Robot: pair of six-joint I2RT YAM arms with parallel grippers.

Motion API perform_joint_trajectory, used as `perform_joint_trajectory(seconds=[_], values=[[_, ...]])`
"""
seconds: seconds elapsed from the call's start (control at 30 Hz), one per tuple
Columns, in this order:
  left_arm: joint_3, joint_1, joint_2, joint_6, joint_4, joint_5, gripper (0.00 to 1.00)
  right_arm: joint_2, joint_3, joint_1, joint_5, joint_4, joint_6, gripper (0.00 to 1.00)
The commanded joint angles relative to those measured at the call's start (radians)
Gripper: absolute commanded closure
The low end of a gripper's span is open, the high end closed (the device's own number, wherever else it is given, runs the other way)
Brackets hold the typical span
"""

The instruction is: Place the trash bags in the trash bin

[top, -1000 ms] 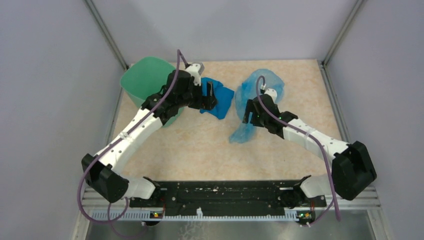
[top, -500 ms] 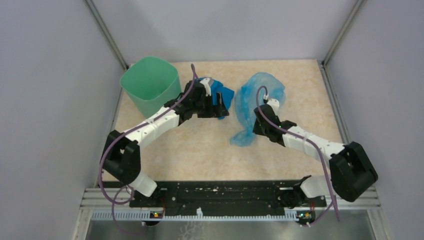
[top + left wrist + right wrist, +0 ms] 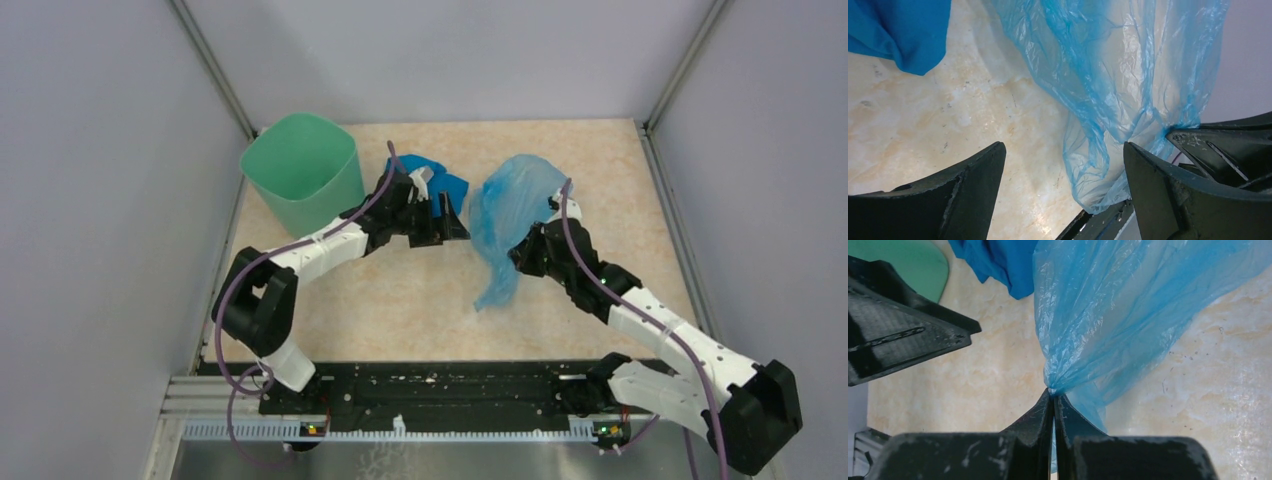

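A thin, crinkly light-blue trash bag (image 3: 508,210) hangs gathered in a bunch from my right gripper (image 3: 523,254), its tail drooping to the table. In the right wrist view, that gripper (image 3: 1053,393) is shut on the pinched film of the trash bag (image 3: 1128,305). My left gripper (image 3: 447,222) stands open just left of the bag, nothing between its fingers (image 3: 968,185). Through its gap the trash bag (image 3: 1108,75) shows ahead and to the right. The mint-green trash bin (image 3: 300,180) stands upright at the back left, behind the left arm.
A darker blue folded piece (image 3: 445,183) lies on the table between the bin and the bag, partly under the left wrist; it shows as the dark blue piece (image 3: 903,35) in the left wrist view. Grey walls close in the table on three sides.
The right gripper has shut on the light-blue bag and raised it off the table. The left arm has swung down and right toward the bag, staying open.
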Motion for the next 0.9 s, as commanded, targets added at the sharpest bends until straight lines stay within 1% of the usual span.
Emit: perform_joint_trajectory(seconds=[0.0, 0.17, 0.33, 0.43, 0.57, 0.77, 0.87], values=[[-0.027, 0.005, 0.033, -0.071, 0.136, 0.074, 0.07, -0.049, -0.015, 0.011, -0.062, -0.04, 0.019, 1.0], [-0.055, 0.001, 0.089, -0.116, 0.203, 0.068, 0.11, -0.116, -0.036, 0.017, -0.059, -0.084, 0.051, 1.0], [-0.052, -0.009, 0.174, -0.171, 0.272, 0.066, 0.18, -0.174, -0.028, 0.02, -0.013, -0.193, 0.074, 1.0], [-0.034, -0.02, 0.22, -0.192, 0.316, 0.066, 0.22, -0.2, -0.043, 0.02, 0.004, -0.225, 0.087, 1.0], [0.012, -0.043, 0.284, -0.197, 0.316, 0.045, 0.29, -0.205, -0.052, 0.02, 0.012, -0.25, 0.099, 1.0], [0.062, -0.082, 0.355, -0.209, 0.327, 0.025, 0.32, -0.198, -0.024, 0.019, 0.053, -0.272, 0.076, 1.0], [0.09, -0.097, 0.38, -0.214, 0.328, 0.02, 0.37, -0.189, -0.007, 0.02, 0.068, -0.285, 0.063, 1.0]])
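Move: The trash bag's body lies about 12 cm to the right of my left hand, 6 cm farther out and 10 cm below. The blue cloth is some 12 cm ahead of this hand, 7 cm to its left and 12 cm down; the trash bin stands 27 cm left and 10 cm ahead, its middle slightly lower. My right hand already pinches the bag's neck, with the bag's body 12 cm ahead, 2 cm right and 10 cm below. I sink my left hand about 9 cm, then carry it increasingly right, some 6 cm in all, to the bag's near left edge, tipping the wrist slightly and narrowing the open fingers by about a quarter. Meanwhile my right hand keeps its pinch on the neck and draws the bag back about 5 cm, bending rightward and ending slightly lower. ##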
